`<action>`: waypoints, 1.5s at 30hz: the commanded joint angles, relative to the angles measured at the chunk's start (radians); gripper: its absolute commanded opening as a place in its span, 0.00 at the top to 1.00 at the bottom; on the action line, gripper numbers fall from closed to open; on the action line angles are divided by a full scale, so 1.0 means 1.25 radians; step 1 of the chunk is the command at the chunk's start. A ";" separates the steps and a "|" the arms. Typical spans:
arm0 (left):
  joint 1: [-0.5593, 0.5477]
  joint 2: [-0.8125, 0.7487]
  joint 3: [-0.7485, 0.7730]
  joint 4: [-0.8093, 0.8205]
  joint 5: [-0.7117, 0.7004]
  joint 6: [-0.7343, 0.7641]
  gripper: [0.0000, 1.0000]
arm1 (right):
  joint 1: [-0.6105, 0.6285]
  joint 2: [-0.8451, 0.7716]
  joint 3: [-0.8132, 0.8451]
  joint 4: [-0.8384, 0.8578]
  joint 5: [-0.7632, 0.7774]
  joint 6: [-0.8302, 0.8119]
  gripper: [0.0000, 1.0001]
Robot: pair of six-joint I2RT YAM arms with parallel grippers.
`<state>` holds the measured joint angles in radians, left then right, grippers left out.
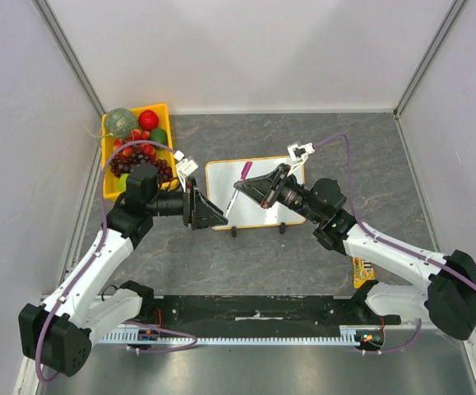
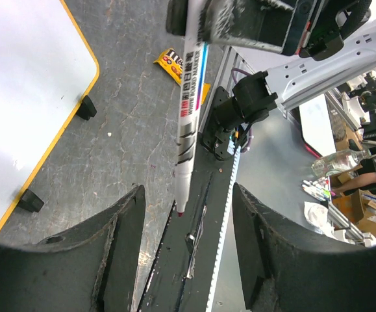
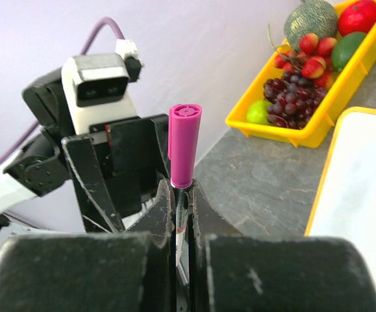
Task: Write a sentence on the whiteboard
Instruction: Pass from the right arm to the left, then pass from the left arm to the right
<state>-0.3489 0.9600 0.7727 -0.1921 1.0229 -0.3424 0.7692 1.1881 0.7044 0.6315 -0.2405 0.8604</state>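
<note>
The whiteboard (image 1: 221,177) lies flat in the middle of the table, and no writing shows on its visible parts; the sentence is not in view. It also shows in the left wrist view (image 2: 25,84) and the right wrist view (image 3: 363,188). My right gripper (image 1: 242,188) is shut on a white marker (image 1: 236,197) over the board's left part, with its magenta cap (image 3: 184,146) on the rear end. The marker's bare tip (image 2: 181,209) points between the spread fingers of my open left gripper (image 2: 188,195), which sits at the board's left edge (image 1: 217,216).
A yellow tray (image 1: 104,164) of fruit stands at the back left, behind my left arm. A yellow candy packet (image 1: 362,271) lies on the table at the right, under my right arm. A black rail (image 1: 254,309) runs along the near edge.
</note>
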 commanded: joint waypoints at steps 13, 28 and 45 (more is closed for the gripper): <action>0.002 -0.011 0.008 -0.003 -0.034 -0.002 0.98 | -0.002 0.028 -0.008 0.140 0.027 0.079 1.00; 0.002 -0.023 0.000 0.013 0.006 0.005 0.98 | -0.099 0.070 0.105 0.042 -0.285 0.000 0.02; -0.018 -0.040 -0.030 0.121 0.112 -0.040 0.98 | -0.125 0.112 0.208 -0.141 -0.544 -0.097 0.08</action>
<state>-0.3630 0.9310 0.7399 -0.1043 1.1126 -0.3614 0.6151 1.3075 0.9245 0.5087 -0.8501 0.7650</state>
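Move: The marker is in my right hand, tip end down, and slants from my left hand forward and up. Its middle lies about 5 cm ahead, 3 cm right and 4 cm above my open left fingers, which straddle the tip. From my right hand, closed near that middle, the left fingertips are some 6 cm back, 4 cm left and 5 cm lower. From my left hand, the whiteboard's middle is about 10 cm ahead, 8 cm right and 23 cm down. I close my left fingers on the marker's tip end while my right hand keeps its grip, rising about 1.5 cm with a small roll. Then my right hand opens wide and lets go, edges forward, and draws back some 3.5 cm, turning about 25 degrees counter-clockwise. My left hand eases back about 2 cm with the marker, slightly up. ##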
